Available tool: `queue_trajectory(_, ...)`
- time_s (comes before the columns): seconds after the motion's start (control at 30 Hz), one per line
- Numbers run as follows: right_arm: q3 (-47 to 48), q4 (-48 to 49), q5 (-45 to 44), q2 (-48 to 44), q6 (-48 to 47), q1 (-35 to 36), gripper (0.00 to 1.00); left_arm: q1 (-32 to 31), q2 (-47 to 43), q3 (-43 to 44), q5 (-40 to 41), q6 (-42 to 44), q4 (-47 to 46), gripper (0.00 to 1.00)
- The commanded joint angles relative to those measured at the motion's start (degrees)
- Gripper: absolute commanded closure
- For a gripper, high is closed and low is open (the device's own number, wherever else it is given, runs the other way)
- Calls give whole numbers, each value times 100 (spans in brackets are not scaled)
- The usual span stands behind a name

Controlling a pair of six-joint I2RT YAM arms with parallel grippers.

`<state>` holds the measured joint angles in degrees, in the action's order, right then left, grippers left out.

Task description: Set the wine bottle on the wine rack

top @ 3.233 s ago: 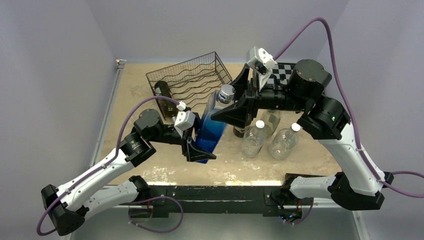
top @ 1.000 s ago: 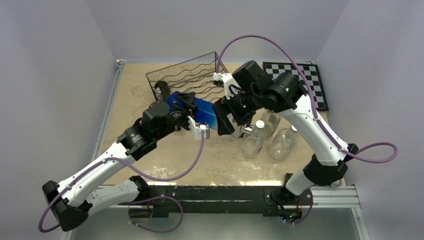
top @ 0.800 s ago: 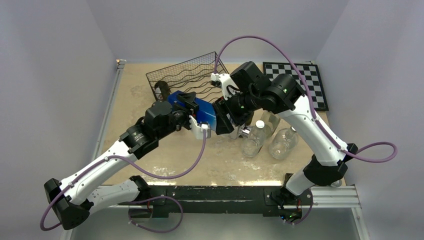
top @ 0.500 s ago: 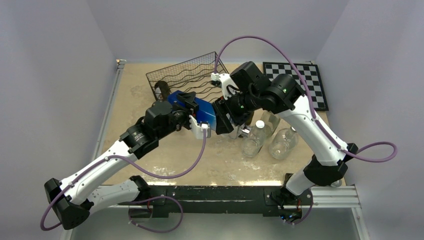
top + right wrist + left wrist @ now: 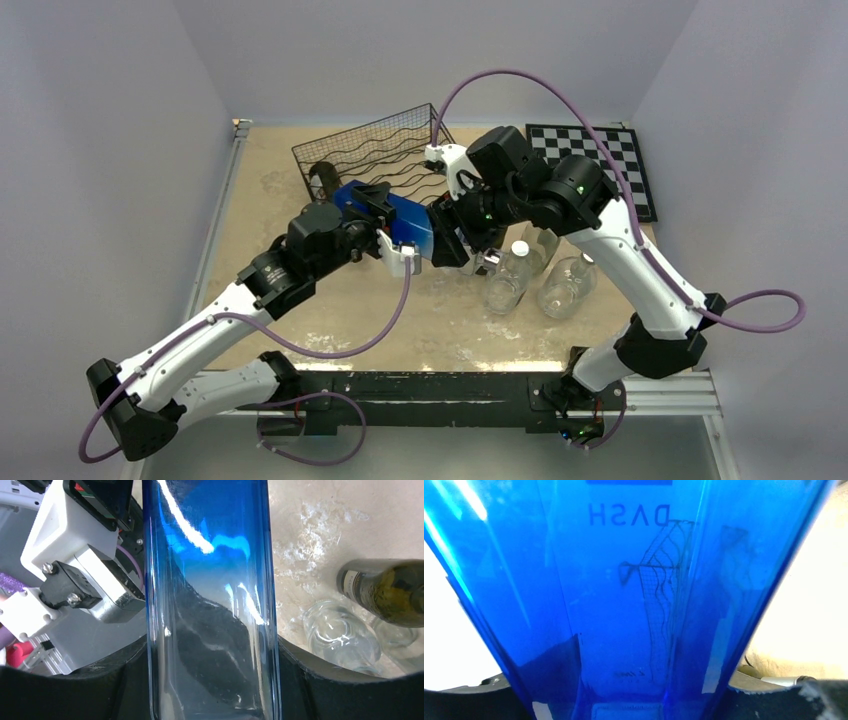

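Observation:
The wine bottle [image 5: 408, 222] is blue glass and hangs about level above the table, just in front of the black wire wine rack [image 5: 385, 150]. My left gripper [image 5: 372, 212] is shut on its wide end, and blue glass [image 5: 624, 580] fills the left wrist view. My right gripper [image 5: 455, 238] is shut on its other end, and in the right wrist view both fingers [image 5: 320, 680] press the bottle's sides [image 5: 210, 590]. A dark bottle [image 5: 322, 180] lies at the rack's left end.
Three clear bottles [image 5: 510, 275] stand right of the arms, with a dark green bottle [image 5: 390, 592] beside them. A chessboard [image 5: 605, 150] lies at the back right. The left arm's white wrist housing [image 5: 75, 565] sits close to the right gripper.
The bottle went from tilted upright to lying level near the rack. Over the last second my right jaws closed onto it, and both arms have hardly moved since.

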<state>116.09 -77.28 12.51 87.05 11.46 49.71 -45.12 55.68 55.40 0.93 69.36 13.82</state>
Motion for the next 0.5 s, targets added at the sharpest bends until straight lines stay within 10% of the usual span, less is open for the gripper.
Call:
queue_trajectory(0.0, 308, 903, -408, -243, 129, 37, 100, -25, -510, 133, 151, -780, -1423, 86)
queue_trajectory(0.13, 542, 907, -529, -256, 111, 72, 100, -25, -610, 95, 133, -993, -1085, 71)
queue_trajectory(0.4, 692, 1155, -771, -409, 152, 150, 100, -24, -744, -92, 238, -1201, -1012, 2)
queue_trajectory(0.47, 694, 1214, -845, -418, 155, 160, 100, -27, -764, -106, 291, -1225, -933, 1)
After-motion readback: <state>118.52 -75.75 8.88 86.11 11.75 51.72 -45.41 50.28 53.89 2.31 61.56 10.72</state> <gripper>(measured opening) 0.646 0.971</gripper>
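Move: Both hands already hold the blue bottle between them, left near its base, right towards its neck. Its middle lies about 5 cm back and 6 cm right of the left hand, level with it, and 5 cm ahead, 7 cm left of the right hand. From the right hand the wine rack is roughly 35 cm ahead, 19 cm left and 25 cm down; the racked wine bottle is 13 cm left of the rack's middle and 2 cm nearer. Upward first, both hands lift the blue bottle together by some 2 cm, the left also drawing slightly back and to its left. Then the left fingers spread wide, letting go near the base as that hand tilts up roughly 10 degrees, while the right keeps its grip near the neck, holds its height and has tipped its fingers up a little. ##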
